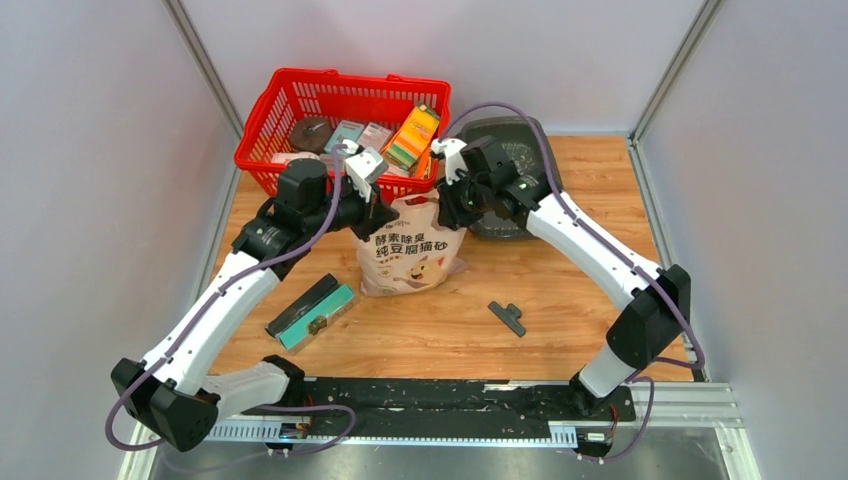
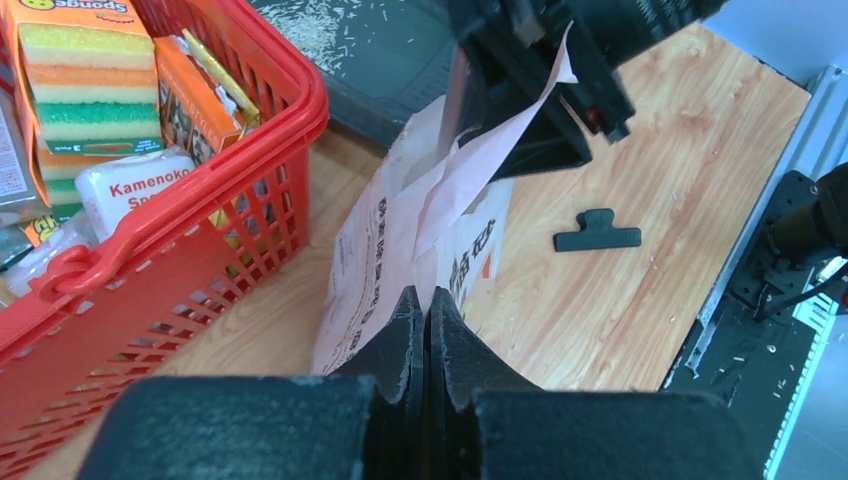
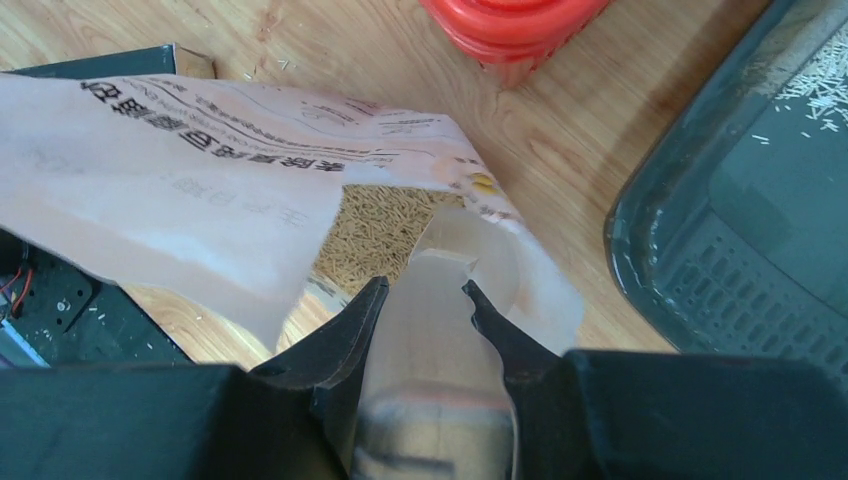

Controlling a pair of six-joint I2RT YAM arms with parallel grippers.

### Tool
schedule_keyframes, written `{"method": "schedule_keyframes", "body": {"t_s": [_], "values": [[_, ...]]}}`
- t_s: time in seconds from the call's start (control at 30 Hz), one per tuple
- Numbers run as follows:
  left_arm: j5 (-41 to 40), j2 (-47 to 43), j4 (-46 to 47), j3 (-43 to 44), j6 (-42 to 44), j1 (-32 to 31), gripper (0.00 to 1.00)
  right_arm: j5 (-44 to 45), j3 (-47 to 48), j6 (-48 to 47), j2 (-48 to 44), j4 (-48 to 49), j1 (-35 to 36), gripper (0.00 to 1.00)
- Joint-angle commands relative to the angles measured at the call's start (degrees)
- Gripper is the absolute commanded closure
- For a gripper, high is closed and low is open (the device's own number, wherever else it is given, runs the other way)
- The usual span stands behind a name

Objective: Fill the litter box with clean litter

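The pinkish-beige litter bag stands upright mid-table with its top open. My left gripper is shut on the bag's top left edge; in the left wrist view its closed fingertips pinch the paper. My right gripper holds a clear plastic scoop at the bag's opening, and the scoop's pale handle sits between its fingers. Clean litter shows as beige granules inside the opening. The dark grey litter box lies behind the right arm, with a few granules in it and its rim right of the bag.
A red mesh basket of sponges and packets stands at the back left, close to the bag. A teal-and-black box lies front left of the bag. A black clip lies front right. Grey walls enclose three sides of the table.
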Motion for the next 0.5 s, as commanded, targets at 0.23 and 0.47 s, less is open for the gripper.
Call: {"method": "schedule_keyframes", "body": {"t_s": [0.23,0.47], "values": [[2.85,-4.31,13.63,1.93,-2.95,-0.32,1.00,1.74,-10.27,6.83,4.74,6.41,3.19,1.00],[3.11,-3.17,13.72,2.11,-2.95,-0.32,1.00,-14.15,-15.03,18.00,6.58,15.19,1.53,1.00]]}}
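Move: The litter bag stands open close under the right hand, its middle about 5 cm to the left, level in the forward direction and some 11 cm below. The litter box lies roughly 23 cm ahead and 12 cm to the right of that hand, and the black clip 15 cm back and 11 cm right, both some 20 cm lower. From the left hand, which grips the rim, the bag's middle is about 4 cm ahead, 6 cm right and 19 cm down. Into the open mouth of the litter bag the right hand sinks the clear scoop it still grips, going down about 5 cm and some 2.5 cm to the left towards the litter, with only a slight tilt of the wrist. The left hand stays in place, fingers shut, and keeps the rim pinched and held up. ##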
